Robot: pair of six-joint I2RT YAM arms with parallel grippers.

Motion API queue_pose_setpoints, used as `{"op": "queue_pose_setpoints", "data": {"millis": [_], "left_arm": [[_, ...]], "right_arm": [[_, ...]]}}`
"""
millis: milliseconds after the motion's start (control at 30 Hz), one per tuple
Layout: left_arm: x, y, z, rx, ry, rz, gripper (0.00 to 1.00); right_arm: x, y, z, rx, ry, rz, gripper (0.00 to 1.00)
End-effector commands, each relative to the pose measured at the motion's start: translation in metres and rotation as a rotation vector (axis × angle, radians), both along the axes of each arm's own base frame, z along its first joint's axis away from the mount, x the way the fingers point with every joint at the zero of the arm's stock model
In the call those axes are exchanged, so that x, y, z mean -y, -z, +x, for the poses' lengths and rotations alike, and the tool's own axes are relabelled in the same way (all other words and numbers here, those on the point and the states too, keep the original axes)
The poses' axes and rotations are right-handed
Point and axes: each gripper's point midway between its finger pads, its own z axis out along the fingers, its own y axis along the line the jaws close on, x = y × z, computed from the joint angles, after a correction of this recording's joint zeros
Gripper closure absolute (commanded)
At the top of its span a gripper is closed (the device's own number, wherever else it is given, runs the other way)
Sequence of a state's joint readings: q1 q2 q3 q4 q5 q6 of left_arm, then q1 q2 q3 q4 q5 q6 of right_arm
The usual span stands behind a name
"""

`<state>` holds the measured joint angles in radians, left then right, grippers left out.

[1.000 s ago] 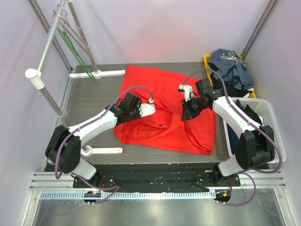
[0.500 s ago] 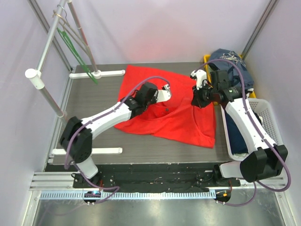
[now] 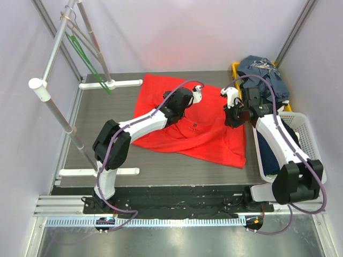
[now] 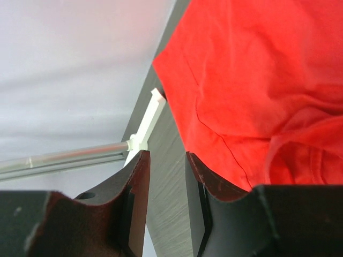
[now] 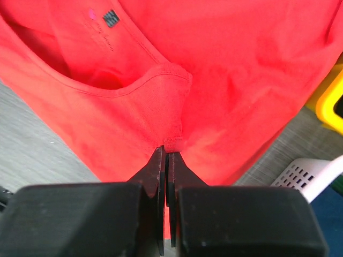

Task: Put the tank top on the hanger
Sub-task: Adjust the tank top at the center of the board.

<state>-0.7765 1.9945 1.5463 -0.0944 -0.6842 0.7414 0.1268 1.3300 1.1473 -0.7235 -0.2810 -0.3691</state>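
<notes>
The red tank top [image 3: 182, 136] lies spread on the dark table, its small chest mark [image 3: 194, 126] facing up. My right gripper [image 3: 232, 119] is shut on a shoulder strap at the garment's right side; the right wrist view shows the tank top [image 5: 225, 69] pinched between the closed tips of that gripper [image 5: 166, 150]. My left gripper [image 3: 176, 97] hovers over the garment's upper middle. Its jaws stand open in the left wrist view with bare table between them [image 4: 166, 155], and the tank top [image 4: 257, 80] lies just to their right. The green hanger [image 3: 88, 64] hangs on the rack at the back left.
A white basket [image 3: 308, 140] of dark clothes stands at the right edge, a yellow bin [image 3: 236, 68] with blue-grey clothes behind it. The rack's slanted poles [image 3: 53, 107] and white feet [image 3: 126, 83] [image 3: 115, 171] occupy the left side.
My left arm has stretched back and to the right across the garment. My right gripper has carried the strap back and rightward, pulling the tank top flatter so that the chest mark shows.
</notes>
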Motion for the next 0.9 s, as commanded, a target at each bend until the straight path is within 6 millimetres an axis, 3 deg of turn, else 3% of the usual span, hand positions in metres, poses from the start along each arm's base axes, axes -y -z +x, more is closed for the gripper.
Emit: {"op": "queue_pose_setpoints", "data": {"millis": [0,100,233,267,333,433,500,533,600,633,667,733,767,800,833,867], "left_arm": [[0.002,-0.024,0.013,0.098,-0.056,-0.065,0.63],[-0.004,-0.014,0.010,0.079,-0.061,-0.066,0.57],[-0.023,-0.006,0.010,0.057,-0.092,-0.090,0.33],[-0.034,-0.004,0.013,0.055,-0.120,-0.111,0.30],[-0.046,-0.005,0.012,0.035,-0.129,-0.151,0.22],[-0.085,-0.013,0.016,-0.020,-0.179,-0.278,0.08],[-0.101,-0.021,0.012,-0.027,-0.199,-0.347,0.00],[-0.105,-0.013,0.006,-0.066,-0.183,-0.360,0.00],[-0.127,-0.035,-0.004,-0.029,-0.202,-0.410,0.00],[-0.139,-0.024,-0.012,-0.052,-0.215,-0.403,0.00],[-0.146,-0.042,-0.019,-0.016,-0.214,-0.426,0.00],[-0.164,-0.037,-0.032,-0.023,-0.249,-0.432,0.00],[-0.169,-0.048,-0.039,-0.008,-0.248,-0.450,0.00],[-0.176,-0.049,-0.044,-0.006,-0.260,-0.455,0.00],[-0.186,-0.048,-0.049,-0.009,-0.282,-0.462,0.00],[-0.191,-0.049,-0.057,-0.007,-0.283,-0.471,0.00]], "right_arm": [[0.011,0.008,0.035,0.055,0.053,-0.058,0.95],[0.013,0.016,0.047,0.036,0.083,-0.068,0.85],[0.027,0.017,0.060,0.061,0.185,-0.114,0.62],[0.030,0.014,0.062,0.074,0.210,-0.118,0.53],[0.034,0.000,0.064,0.115,0.240,-0.125,0.47],[0.029,-0.028,0.063,0.183,0.242,-0.075,0.33],[0.011,-0.043,0.060,0.193,0.192,-0.002,0.29],[0.002,-0.055,0.060,0.197,0.166,0.026,0.29],[-0.035,-0.065,0.056,0.180,0.085,0.109,0.29],[-0.048,-0.068,0.062,0.174,0.065,0.137,0.29],[-0.065,-0.070,0.063,0.162,0.027,0.178,0.30],[-0.105,-0.076,0.066,0.139,-0.024,0.259,0.30],[-0.124,-0.056,0.070,0.072,-0.051,0.277,0.30],[-0.144,-0.051,0.069,0.044,-0.082,0.290,0.30],[-0.160,-0.057,0.075,0.043,-0.087,0.319,0.30],[-0.172,-0.034,0.082,-0.008,-0.092,0.308,0.31]]}}
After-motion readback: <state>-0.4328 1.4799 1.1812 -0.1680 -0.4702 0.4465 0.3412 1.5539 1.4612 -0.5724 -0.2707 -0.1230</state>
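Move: My right hand's closed fingers already hold an edge of the tank top; its middle lies about 7 cm ahead, 14 cm left and 8 cm below. The yellow basket is some 16 cm ahead and 12 cm right, the white basket 20 cm right and 4 cm back. From my part-open, empty left hand the tank top's middle lies about 5 cm back, 4 cm right and 9 cm below; the rack's far foot is 7 cm ahead, 26 cm left. I lower my right hand about 5 cm while easing forward and slightly right, open it and let go of the tank top's edge, then lift it some 11 cm and swing left over the cloth's middle. Meanwhile my left hand opens wide and sweeps about 18 cm left towards the rack's far foot, dipping first, then rising and drawing back a little as it rolls its left side down. ##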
